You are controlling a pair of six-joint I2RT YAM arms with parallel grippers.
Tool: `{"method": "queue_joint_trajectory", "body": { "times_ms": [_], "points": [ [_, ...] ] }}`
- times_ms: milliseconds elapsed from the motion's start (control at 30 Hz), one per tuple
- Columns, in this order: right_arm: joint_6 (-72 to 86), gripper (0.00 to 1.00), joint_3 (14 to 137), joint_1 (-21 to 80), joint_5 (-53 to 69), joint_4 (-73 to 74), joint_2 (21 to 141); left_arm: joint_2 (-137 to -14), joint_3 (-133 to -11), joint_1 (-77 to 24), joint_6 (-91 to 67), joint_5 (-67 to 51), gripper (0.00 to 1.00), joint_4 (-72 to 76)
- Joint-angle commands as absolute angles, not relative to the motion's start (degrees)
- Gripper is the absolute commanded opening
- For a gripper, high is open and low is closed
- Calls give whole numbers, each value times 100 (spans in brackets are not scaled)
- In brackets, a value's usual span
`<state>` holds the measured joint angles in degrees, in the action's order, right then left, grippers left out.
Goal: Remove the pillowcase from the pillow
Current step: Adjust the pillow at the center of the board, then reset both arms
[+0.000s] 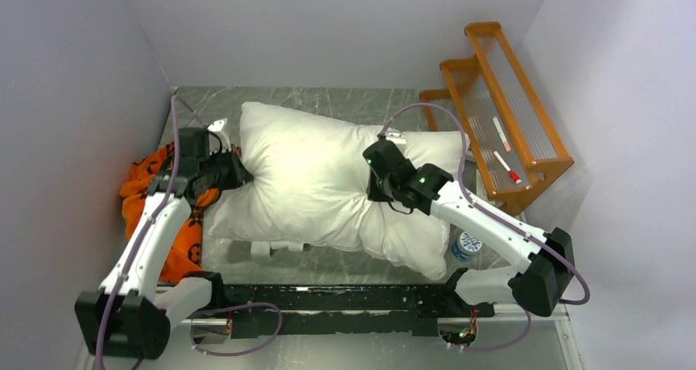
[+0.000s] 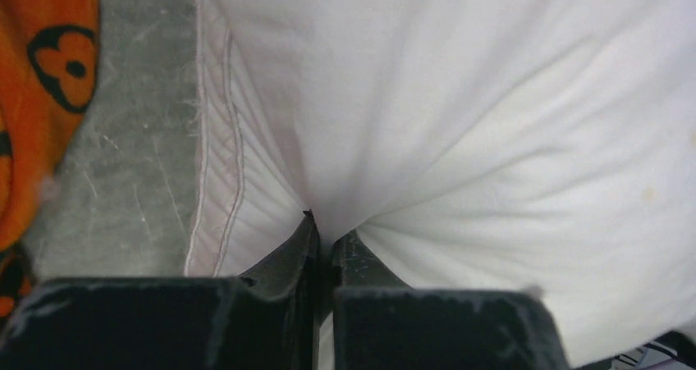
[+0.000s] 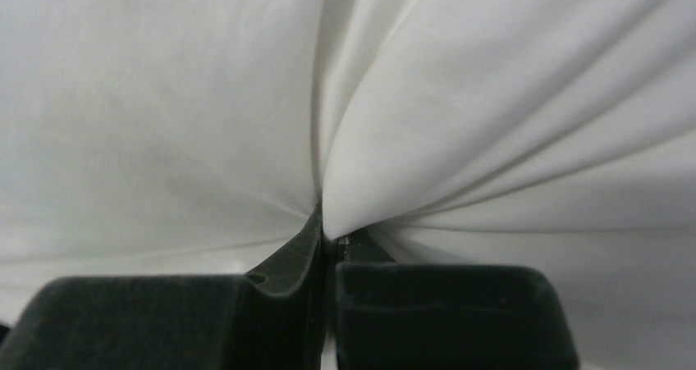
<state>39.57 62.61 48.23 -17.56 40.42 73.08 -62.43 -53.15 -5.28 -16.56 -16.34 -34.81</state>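
The plump white pillow lies bare across the middle of the table. The orange pillowcase with dark motifs is heaped at the left, off the pillow, partly under my left arm. My left gripper is shut on the pillow's left end; its wrist view shows white pillow fabric pinched between the fingertips, the pillowcase at the far left. My right gripper is shut on the pillow's right part, with pillow cloth bunched into its jaws.
An orange wooden rack with clear panels stands at the back right. A small bottle lies beside the pillow near the right arm. Grey walls close in on both sides. The marbled tabletop shows beside the pillow's seam.
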Motion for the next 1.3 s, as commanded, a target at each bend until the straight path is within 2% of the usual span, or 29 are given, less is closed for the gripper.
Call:
{"method": "queue_joint_trajectory", "body": {
  "times_ms": [0,133,267,300,333,367,400,500,633,667,700,900,1133,1267],
  "points": [
    [3496,0,6806,4365,-1432,3901,7587,-5353,-4850,-554,-1960,-2171,5,-4134],
    [3260,0,7367,4223,-1153,3994,7977,-4873,-4716,-554,-2070,-1893,5,-4270],
    [3268,0,7307,4228,-946,4119,8031,-5060,-5493,-555,-1850,-1501,5,-4697],
    [3274,6,7237,4228,-924,4102,7949,-5093,-5580,-554,-1817,-1294,11,-4665],
    [3279,16,7190,4225,-950,4102,7860,-5145,-5635,-554,-1717,-1147,29,-4601],
    [3276,27,7216,4227,-1041,4169,7784,-5260,-5805,-554,-1603,-965,53,-4680],
    [3247,41,7339,4228,-1163,4289,7720,-5372,-5925,-554,-1554,-786,70,-4812],
    [3100,64,7874,4226,-1502,4624,7464,-5505,-6472,-556,-1504,-664,97,-4964],
    [2884,81,7912,4226,-1446,4023,6696,-5322,-6914,-554,-1755,-793,98,-4744],
    [2875,95,7729,4227,-1322,3747,6441,-5296,-7044,-554,-1800,-764,98,-4733],
    [2836,99,7554,4223,-1176,3442,6172,-5296,-7200,-554,-1806,-724,98,-4774],
    [2476,100,7309,4216,-1386,3201,5385,-5578,-8206,-571,-1653,-122,98,-5140],
    [2634,100,8478,4162,-2824,5388,6364,-6070,-8475,-573,-1465,202,98,-5267],
    [2716,100,8647,4158,-3114,5557,6504,-6822,-9106,-602,-1089,485,98,-5824]
  ]
}}
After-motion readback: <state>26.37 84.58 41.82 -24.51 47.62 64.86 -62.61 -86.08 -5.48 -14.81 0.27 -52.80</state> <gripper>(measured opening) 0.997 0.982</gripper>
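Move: Both grippers already pinch the white pillow. Its middle is about 23 cm to the right and 3 cm nearer the base from the left gripper, and some 8 cm left and 2 cm ahead of the right one, a few centimetres lower. From the left gripper the orange pillowcase lies 16 cm left and 8 cm back, the white strip 8 cm right and 17 cm back. The blue-lidded can stands 22 cm right and 12 cm back from the right gripper. Turn the pillow counter-clockwise between both grips: draw the left gripper back about 5 cm while the right pushes forward about 4 cm, rising slightly. Then open both wide to let go of the cloth and lift clear above the pillow, tipping the fingers up; the left comes forward again and drifts left, the right drifts right. ##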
